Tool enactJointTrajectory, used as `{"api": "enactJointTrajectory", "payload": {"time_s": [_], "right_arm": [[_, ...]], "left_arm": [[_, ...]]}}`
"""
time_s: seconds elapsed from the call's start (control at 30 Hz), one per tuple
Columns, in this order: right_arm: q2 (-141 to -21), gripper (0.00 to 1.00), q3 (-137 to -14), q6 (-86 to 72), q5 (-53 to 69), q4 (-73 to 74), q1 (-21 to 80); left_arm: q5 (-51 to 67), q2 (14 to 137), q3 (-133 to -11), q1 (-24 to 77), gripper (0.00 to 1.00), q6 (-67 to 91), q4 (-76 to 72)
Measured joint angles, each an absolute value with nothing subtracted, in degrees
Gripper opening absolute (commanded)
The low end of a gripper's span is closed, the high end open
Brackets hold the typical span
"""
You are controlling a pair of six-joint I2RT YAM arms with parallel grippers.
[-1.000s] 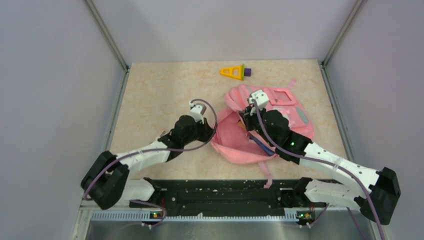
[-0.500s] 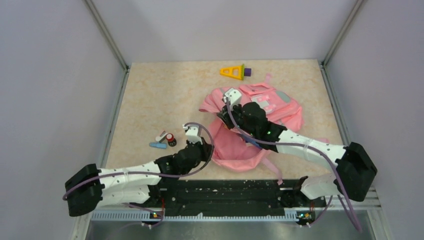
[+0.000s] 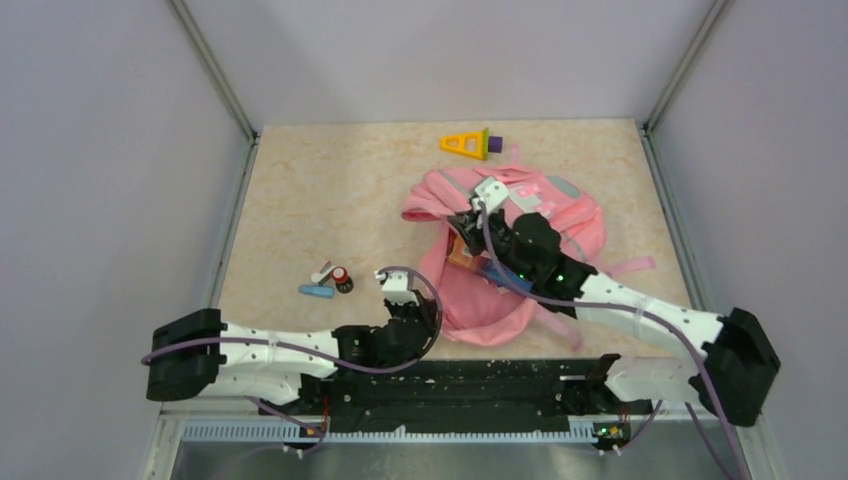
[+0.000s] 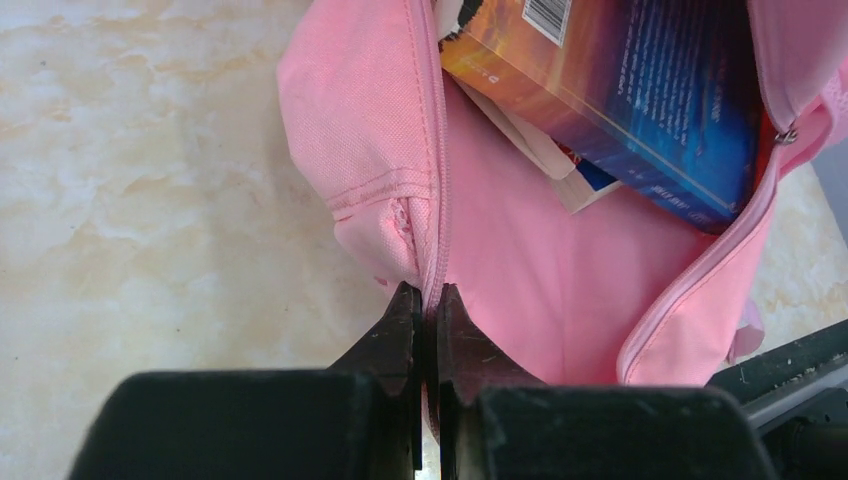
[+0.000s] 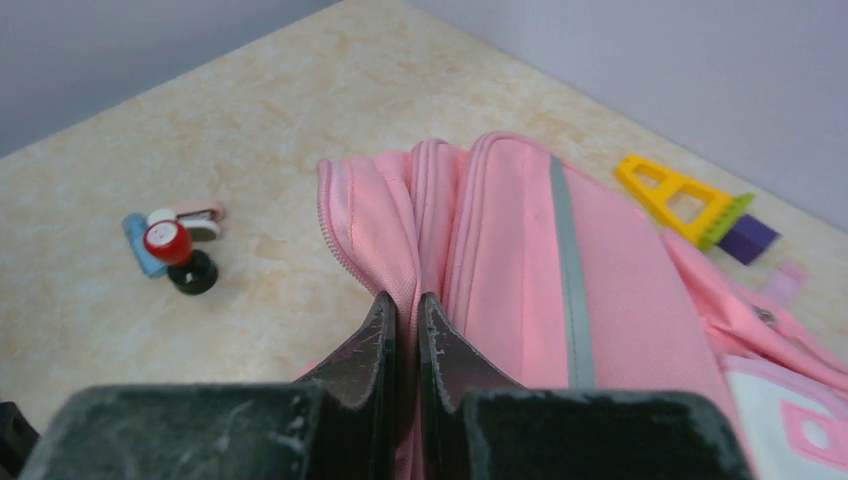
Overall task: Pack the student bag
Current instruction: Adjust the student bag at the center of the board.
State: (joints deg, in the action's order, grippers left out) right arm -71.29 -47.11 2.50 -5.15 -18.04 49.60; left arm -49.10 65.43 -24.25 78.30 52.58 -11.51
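The pink student bag (image 3: 560, 215) lies open at the table's right centre. A blue and orange book (image 4: 640, 90) sits inside its mouth, also showing from above (image 3: 478, 265). My left gripper (image 4: 428, 297) is shut on the bag's near zipper edge (image 4: 436, 200), at the bag's lower left (image 3: 425, 310). My right gripper (image 5: 405, 305) is shut on a fold of the bag's upper opening edge (image 5: 420, 220), at the top of the mouth (image 3: 462, 225). The bag's mouth is held spread between them.
A small cluster lies left of the bag: a red-capped black item (image 3: 342, 279), a blue piece (image 3: 315, 292) and a white piece (image 3: 322, 270). A yellow triangle toy with a purple block (image 3: 470, 144) lies at the back. Metal frame rails run along both table sides.
The left arm swung down toward the near edge, uncovering the small cluster, and pulled the bag's near rim along. The right gripper shifted with the upper edge; the bag mouth opened wider.
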Motion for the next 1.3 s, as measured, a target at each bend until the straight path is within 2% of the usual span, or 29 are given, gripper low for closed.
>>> {"api": "enactJointTrajectory", "payload": {"time_s": [0.1, 0.17, 0.3, 0.37, 0.43, 0.53, 0.7, 0.83, 1.07, 1.3], "right_arm": [[-64.14, 0.01, -43.33, 3.66, -10.41, -19.51, 49.3], [-60.73, 0.16, -41.93, 4.25, -14.41, -20.29, 48.93], [-56.84, 0.61, -41.65, 2.22, -22.17, -18.39, 48.82], [-54.68, 0.77, -41.65, -0.08, -25.56, -14.83, 48.45], [-52.03, 0.86, -41.65, -2.46, -28.1, -10.26, 48.05], [-47.05, 0.95, -41.65, -5.74, -31.09, -2.9, 47.77], [-36.97, 0.99, -41.6, -10.63, -34.0, 5.67, 47.64], [-32.16, 0.99, -40.34, -13.08, -36.25, 6.39, 47.35], [-40.99, 0.99, -37.1, -16.78, -36.77, 6.57, 47.31], [-47.4, 0.99, -35.24, -20.47, -37.26, 4.95, 47.24]], "left_arm": [[-49.69, 65.3, -25.91, 78.7, 0.0, 50.87, -11.53], [-50.3, 64.95, -27.51, 78.83, 0.0, 48.31, -11.73], [-50.0, 64.66, -32.93, 77.97, 0.0, 40.56, -11.73], [-47.97, 64.66, -35.4, 76.64, 0.0, 38.41, -11.55], [-44.91, 64.66, -37.41, 74.48, 0.0, 37.06, -11.35], [-39.4, 64.66, -38.68, 69.95, 0.0, 35.9, -11.33], [-32.47, 64.86, -40.95, 63.37, 0.0, 32.16, -9.89], [-29.43, 66.67, -47.86, 62.63, 0.0, 26.06, -8.34], [-26.06, 66.24, -50.74, 62.59, 0.0, 21.15, -6.17], [-23.42, 56.93, -44.4, 63.86, 0.0, 21.3, -3.97]]}}
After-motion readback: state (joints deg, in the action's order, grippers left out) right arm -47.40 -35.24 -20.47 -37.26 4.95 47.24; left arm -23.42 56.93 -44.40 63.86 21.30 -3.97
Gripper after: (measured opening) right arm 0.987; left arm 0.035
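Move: Both grippers already pinch the student bag, the left at its front-left zip edge, the right at the flap edge. From the left hand the bag's middle lies about 12 cm ahead, 14 cm right and a little lower; the red-capped bottle, 7 cm ahead and 20 cm left. From the right hand the bag's middle is some 10 cm right, 4 cm back and 18 cm down; the books, 5 cm back and 5 cm right; the yellow toy, 19 cm ahead and 3 cm left. Keep the left gripper shut on the zip edge and lift it about 16 cm, working forward on the way and easing partly back at the end. Meanwhile open the right gripper wide, let go of the flap and swing right roughly 16 cm, turning clockwise, first rising, then sinking open-fingered towards the bag's middle. ##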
